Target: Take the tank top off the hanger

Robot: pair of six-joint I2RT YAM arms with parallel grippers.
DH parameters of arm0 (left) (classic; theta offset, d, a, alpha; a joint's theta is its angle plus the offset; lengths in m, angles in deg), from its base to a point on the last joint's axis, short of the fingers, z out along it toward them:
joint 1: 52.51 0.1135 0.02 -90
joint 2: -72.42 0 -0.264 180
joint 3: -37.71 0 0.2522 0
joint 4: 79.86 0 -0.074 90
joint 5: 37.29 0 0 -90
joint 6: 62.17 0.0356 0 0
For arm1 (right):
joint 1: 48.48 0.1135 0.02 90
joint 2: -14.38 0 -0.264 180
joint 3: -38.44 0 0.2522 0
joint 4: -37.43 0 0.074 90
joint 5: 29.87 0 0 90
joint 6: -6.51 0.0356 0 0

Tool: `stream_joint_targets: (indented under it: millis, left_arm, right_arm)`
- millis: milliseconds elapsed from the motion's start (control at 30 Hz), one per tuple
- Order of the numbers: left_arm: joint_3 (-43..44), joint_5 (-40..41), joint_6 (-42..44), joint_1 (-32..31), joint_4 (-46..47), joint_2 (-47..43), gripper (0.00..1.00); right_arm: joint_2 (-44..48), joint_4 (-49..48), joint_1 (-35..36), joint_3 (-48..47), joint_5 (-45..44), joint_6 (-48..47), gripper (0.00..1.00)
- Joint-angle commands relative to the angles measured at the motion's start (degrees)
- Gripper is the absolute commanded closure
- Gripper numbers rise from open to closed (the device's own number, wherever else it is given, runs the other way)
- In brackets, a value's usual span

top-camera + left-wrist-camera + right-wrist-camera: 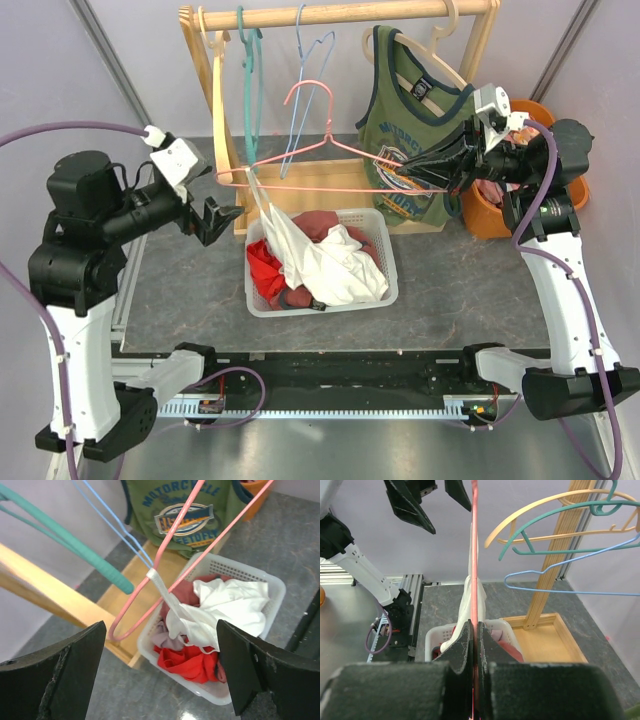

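Observation:
A pink wire hanger is held level above the white basket. My right gripper is shut on its right end; in the right wrist view the wire runs straight out from between the closed jaws. A white tank top hangs by one strap from the hanger's left bend, and its body lies bunched in the basket. My left gripper is open with nothing in it, just left of that bend; the left wrist view looks down on it.
A wooden rack at the back carries a teal hanger, a blue hanger and a green printed tank top on a cream hanger. The basket also holds red and pink clothes. An orange bucket stands at the right.

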State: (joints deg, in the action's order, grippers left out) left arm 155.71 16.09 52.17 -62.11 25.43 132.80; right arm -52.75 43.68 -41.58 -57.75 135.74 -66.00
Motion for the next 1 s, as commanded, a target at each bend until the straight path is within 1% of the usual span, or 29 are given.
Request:
stream_joint_targets:
  millis: [0,33,67,100,133,200,400,533,833,967]
  left_arm:
    - [1.05,4.19,1.68,0.29,-1.01,-0.26,0.01]
    - [0.26,3.41,0.89,0.38,-1.01,-0.87,0.01]
    - [-1.83,1.4,0.36,0.55,-0.84,-1.31,0.04]
    - [-2.99,0.51,-0.68,0.64,-0.75,-1.84,0.12]
    - [-5.43,-0.11,-1.13,0.64,-0.58,-2.89,0.16]
    - [-7.56,-1.08,-1.48,0.73,-0.66,-3.95,0.21]
    - [-13.98,-3.54,-3.41,0.73,0.12,-6.33,0.24]
    - [-17.31,-4.69,-4.91,0.73,4.59,-5.36,0.25]
    - [-17.5,-10.66,-8.69,0.55,10.85,-0.97,0.25]
    - [-18.29,-15.83,-9.13,0.55,12.42,0.35,0.27]
  right_arm:
    - [-0.01,-1.98,-0.13,-2.47,-1.61,-1.41,1.0]
    - [-0.28,-1.98,-0.13,-2.56,-1.78,-1.33,1.0]
    - [-0.54,-1.9,-0.13,-2.9,-1.96,-1.41,1.0]
    - [-0.89,-1.81,-0.22,-3.08,-2.14,-1.41,1.0]
    - [-1.24,-1.72,-0.22,-3.35,-2.31,-1.33,1.0]
    - [-1.94,-1.46,-0.3,-3.79,-2.49,-1.24,1.0]
    - [-2.21,-1.46,-0.3,-3.79,-2.66,-1.33,1.0]
    - [-1.95,-1.46,-0.13,-3.7,-1.79,-1.15,1.0]
    - [0.34,-1.63,1.01,-1.94,-1.96,-1.59,1.0]
    - [0.69,-1.72,1.89,-1.68,-1.61,-1.59,1.0]
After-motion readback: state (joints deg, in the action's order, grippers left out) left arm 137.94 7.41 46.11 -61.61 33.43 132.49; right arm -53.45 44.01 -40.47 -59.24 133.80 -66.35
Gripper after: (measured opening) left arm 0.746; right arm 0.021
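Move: Hooked over the left end of the pink hanger, the white tank top's strap is about 6 cm ahead of the left hand, 5 cm to its right and roughly 3 cm lower. The teal hanger's near end is about 11 cm ahead and 4 cm right, near hand height; the basket's middle is some 18 cm right, 4 cm ahead and 35 cm below. From the right hand, the strap is about 28 cm left and 2 cm ahead, nearly level. Sinking about 8 cm beside the hanging strap, the left hand closes its wide-open fingers by roughly a quarter and tips some 15 degrees further down, then eases right and a little forward towards the strap; contact can't be seen. The right hand keeps its pinch on the pink hanger's right end, drifting 2 cm forward and back. ##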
